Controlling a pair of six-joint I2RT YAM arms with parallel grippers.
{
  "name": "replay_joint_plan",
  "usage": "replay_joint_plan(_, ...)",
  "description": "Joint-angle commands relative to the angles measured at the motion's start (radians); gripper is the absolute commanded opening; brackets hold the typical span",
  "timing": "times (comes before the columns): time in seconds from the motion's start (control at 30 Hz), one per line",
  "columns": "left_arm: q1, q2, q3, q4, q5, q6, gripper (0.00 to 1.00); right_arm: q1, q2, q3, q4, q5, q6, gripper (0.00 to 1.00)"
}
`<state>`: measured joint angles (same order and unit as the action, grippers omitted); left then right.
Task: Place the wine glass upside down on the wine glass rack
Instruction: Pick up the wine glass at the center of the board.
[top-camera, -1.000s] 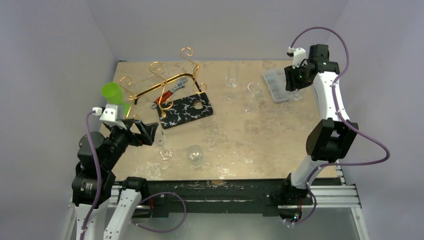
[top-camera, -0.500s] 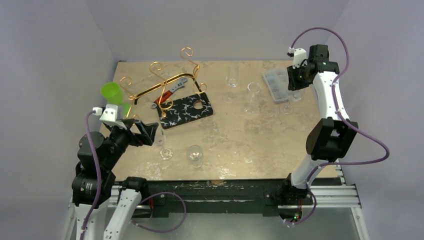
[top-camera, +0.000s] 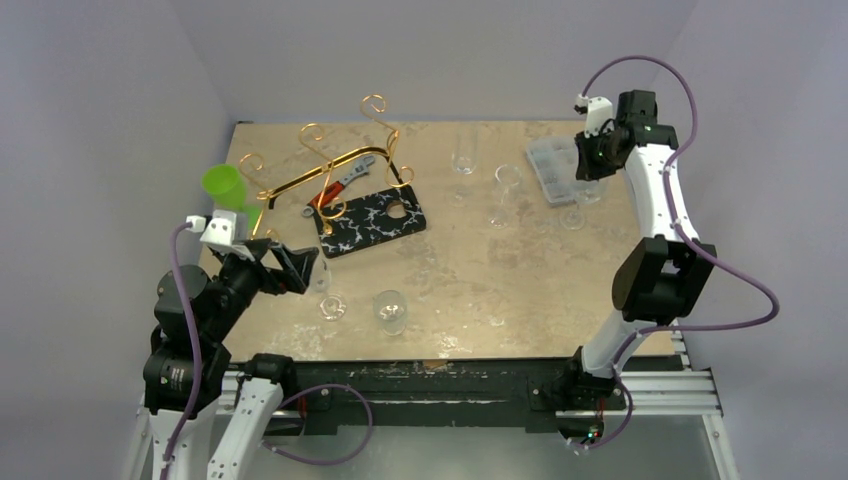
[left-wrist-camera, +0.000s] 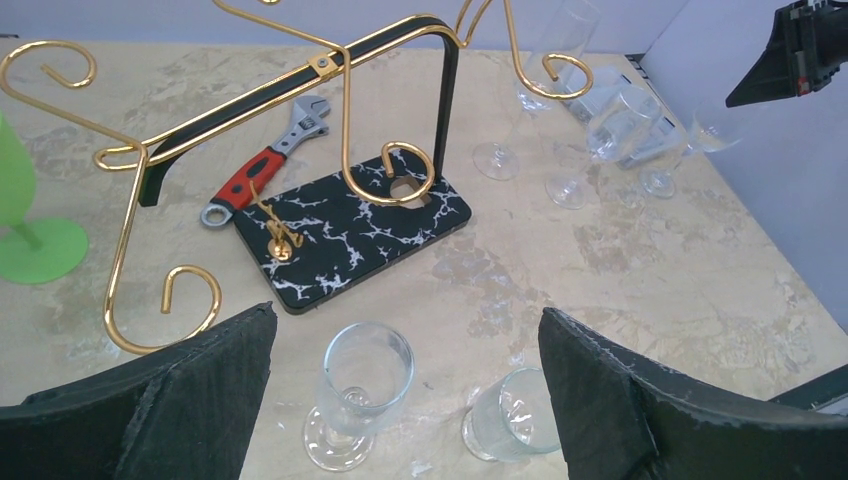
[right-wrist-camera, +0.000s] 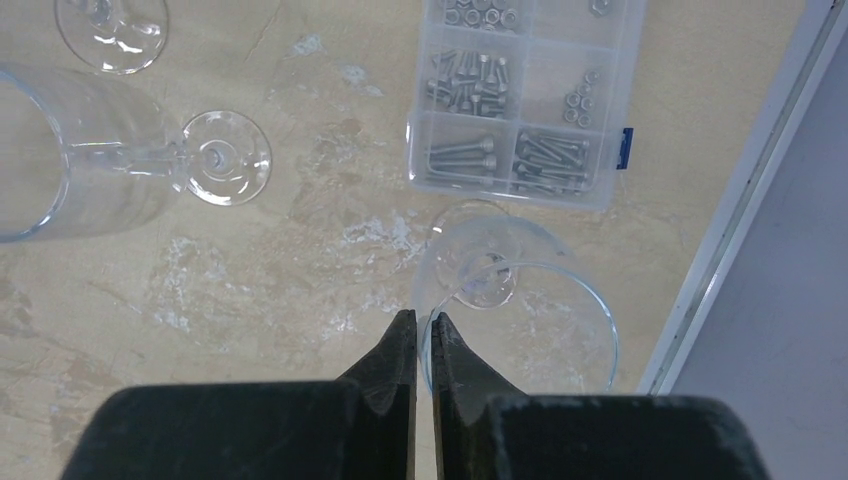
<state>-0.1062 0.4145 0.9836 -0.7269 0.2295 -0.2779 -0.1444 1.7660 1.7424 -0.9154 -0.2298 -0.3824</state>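
Note:
A clear wine glass (right-wrist-camera: 520, 300) stands upright near the table's right edge, seen from above in the right wrist view. My right gripper (right-wrist-camera: 424, 318) is shut on its rim, one finger inside the bowl and one outside. From the top view that gripper (top-camera: 590, 165) hangs over the glass (top-camera: 588, 192) at the far right. The gold wire wine glass rack (top-camera: 320, 165) stands at the far left, with nothing hanging on its scroll loops (left-wrist-camera: 345, 70). My left gripper (top-camera: 300, 270) is open at the near left, its jaws wide apart (left-wrist-camera: 405, 315) above two small glasses.
A clear screw box (right-wrist-camera: 525, 100) lies just beyond the held glass. Two tall glasses (top-camera: 505, 190) (top-camera: 463, 150) stand mid-table. A black veined board (top-camera: 370, 222), a red-handled wrench (top-camera: 340, 182) and a green goblet (top-camera: 223, 185) sit by the rack. Small glasses (left-wrist-camera: 360, 385) (left-wrist-camera: 510, 415) stand below the left gripper.
My right gripper's jaws have closed from partly open onto the wine glass rim. The left arm has not moved.

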Motion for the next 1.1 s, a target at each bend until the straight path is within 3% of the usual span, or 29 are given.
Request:
replay_joint_plan(0.0,-0.006,-0.007,0.013,0.020,0.043,-0.021,1.00,-0.010,-0.047,-0.046,0.010,-0.011,-0.006,0.00)
replay_joint_plan(0.2,-0.005,-0.008,0.014,0.031,0.072,-0.035,1.00,-0.010,-0.136,-0.094,-0.015,-0.049,-0.009,0.00)
replay_joint_plan(0.73,-0.006,-0.001,-0.011,0.167,0.332,-0.136,1.00,0.004,-0.367,-0.241,-0.148,-0.247,-0.048,0.00)
replay_joint_plan(1.07,-0.007,0.049,-0.023,0.221,0.424,-0.246,1.00,0.128,-0.428,-0.313,-0.191,-0.303,-0.047,0.00)
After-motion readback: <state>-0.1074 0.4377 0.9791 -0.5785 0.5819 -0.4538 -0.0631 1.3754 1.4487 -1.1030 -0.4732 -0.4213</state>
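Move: The wine glass is already pinched at its rim by the right hand, its middle some 3 cm right, 2 cm back and 9 cm below. The rack's black base lies about 56 cm left of that hand, 2 cm back; another wine glass stands some 18 cm left, level with it, and the parts box lies 12 cm ahead. From the empty left hand, the held glass is roughly 29 cm ahead, 69 cm right and 20 cm lower. The wine glass, still pinched at the rim between the shut right fingers, is brought back about 13 cm and left some 8 cm, away from the parts box towards the open middle of the table; the hand travels level at first, then rises 2-3 cm, turning slightly counter-clockwise. The open left hand swings about 6 cm right towards it, rising a little and turning some 20 degrees clockwise. ##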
